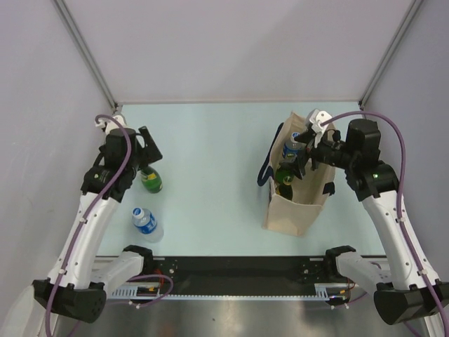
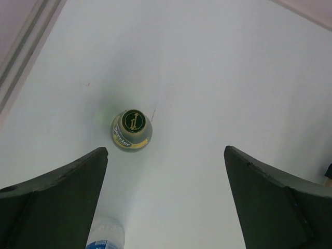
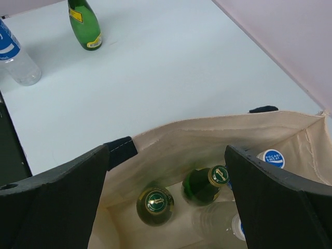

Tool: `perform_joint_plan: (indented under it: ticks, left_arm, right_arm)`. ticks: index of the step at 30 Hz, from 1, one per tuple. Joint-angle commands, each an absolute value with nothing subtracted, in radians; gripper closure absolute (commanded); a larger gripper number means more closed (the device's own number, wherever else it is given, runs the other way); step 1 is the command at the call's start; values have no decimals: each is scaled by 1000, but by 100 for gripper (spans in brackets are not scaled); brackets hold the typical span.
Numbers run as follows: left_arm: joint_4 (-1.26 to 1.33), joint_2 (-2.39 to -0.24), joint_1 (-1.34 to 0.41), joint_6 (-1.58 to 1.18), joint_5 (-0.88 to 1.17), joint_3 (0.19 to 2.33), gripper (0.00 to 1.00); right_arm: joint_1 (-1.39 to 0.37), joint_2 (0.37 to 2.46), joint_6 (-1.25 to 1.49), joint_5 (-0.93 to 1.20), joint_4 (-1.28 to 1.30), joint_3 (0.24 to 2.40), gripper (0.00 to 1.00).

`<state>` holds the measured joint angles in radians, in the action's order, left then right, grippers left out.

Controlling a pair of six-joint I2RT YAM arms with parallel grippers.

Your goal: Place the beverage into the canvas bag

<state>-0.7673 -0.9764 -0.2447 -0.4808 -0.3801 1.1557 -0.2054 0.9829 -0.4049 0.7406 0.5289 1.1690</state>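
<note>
A beige canvas bag [image 1: 298, 203] with navy handles stands right of centre. My right gripper [image 1: 303, 160] hangs open and empty over its mouth. Inside the bag [image 3: 171, 140] I see two green bottles [image 3: 155, 205] [image 3: 203, 184], a clear bottle and a blue-capped one [image 3: 271, 157]. A green glass bottle [image 1: 150, 179] stands at the left, also seen from above in the left wrist view [image 2: 132, 129]. A clear water bottle with a blue label [image 1: 145, 221] stands nearer me [image 2: 105, 236]. My left gripper [image 1: 147, 151] is open and empty, above and just behind the green bottle.
Grey walls close the table [image 1: 210, 140] at the back and both sides. A black rail [image 1: 231, 270] runs along the near edge between the arm bases. The table's back left edge [image 2: 28, 49] shows in the left wrist view.
</note>
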Motion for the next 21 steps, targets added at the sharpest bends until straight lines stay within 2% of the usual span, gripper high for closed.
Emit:
perform_joint_plan:
  ticks: [1,10,19,20,21]
  left_arm:
    - [-778,-1015,-151,-546,-302,1147,2]
    - [-807,-1189,-94,-569,-282,1175,5]
    - [-775,-1281,-55,-555,-291,1150,18]
    - [-773,-1298,-54,-543,-294,1157,24]
    - [-772,-1307,-52,-542,-296,1161,26]
  right_arm:
    - [-183,992,-362,791,548,1229,0]
    - [-149,1002,-324,811,532,1227,0]
    - [-123,997,-304,821,522,1218,0]
    - [-120,999,-302,821,520,1218,0]
    - [-118,997,-302,821,519,1216,0]
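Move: The green bottle stands slightly ahead of the left hand, about 3 cm forward and 3 cm to its left. Its middle is roughly 20 cm below the hand, and its cap only about half that far down. The blue-labelled water bottle is some 17 cm nearer the base than the green bottle and about 3 cm to its right. From the right hand, over the canvas bag, the green bottle is about 44 cm left, 5 cm ahead and 26 cm lower. Downward for the most part, about 9 cm, the open left hand sinks towards the neck of the standing green bottle, easing some 3 cm left first and some 3 cm forward along the way. The wrist tips the fingers down nearly 20 degrees and turns a little counter-clockwise; late in the descent the fingers start closing, still wide apart around the cap. ##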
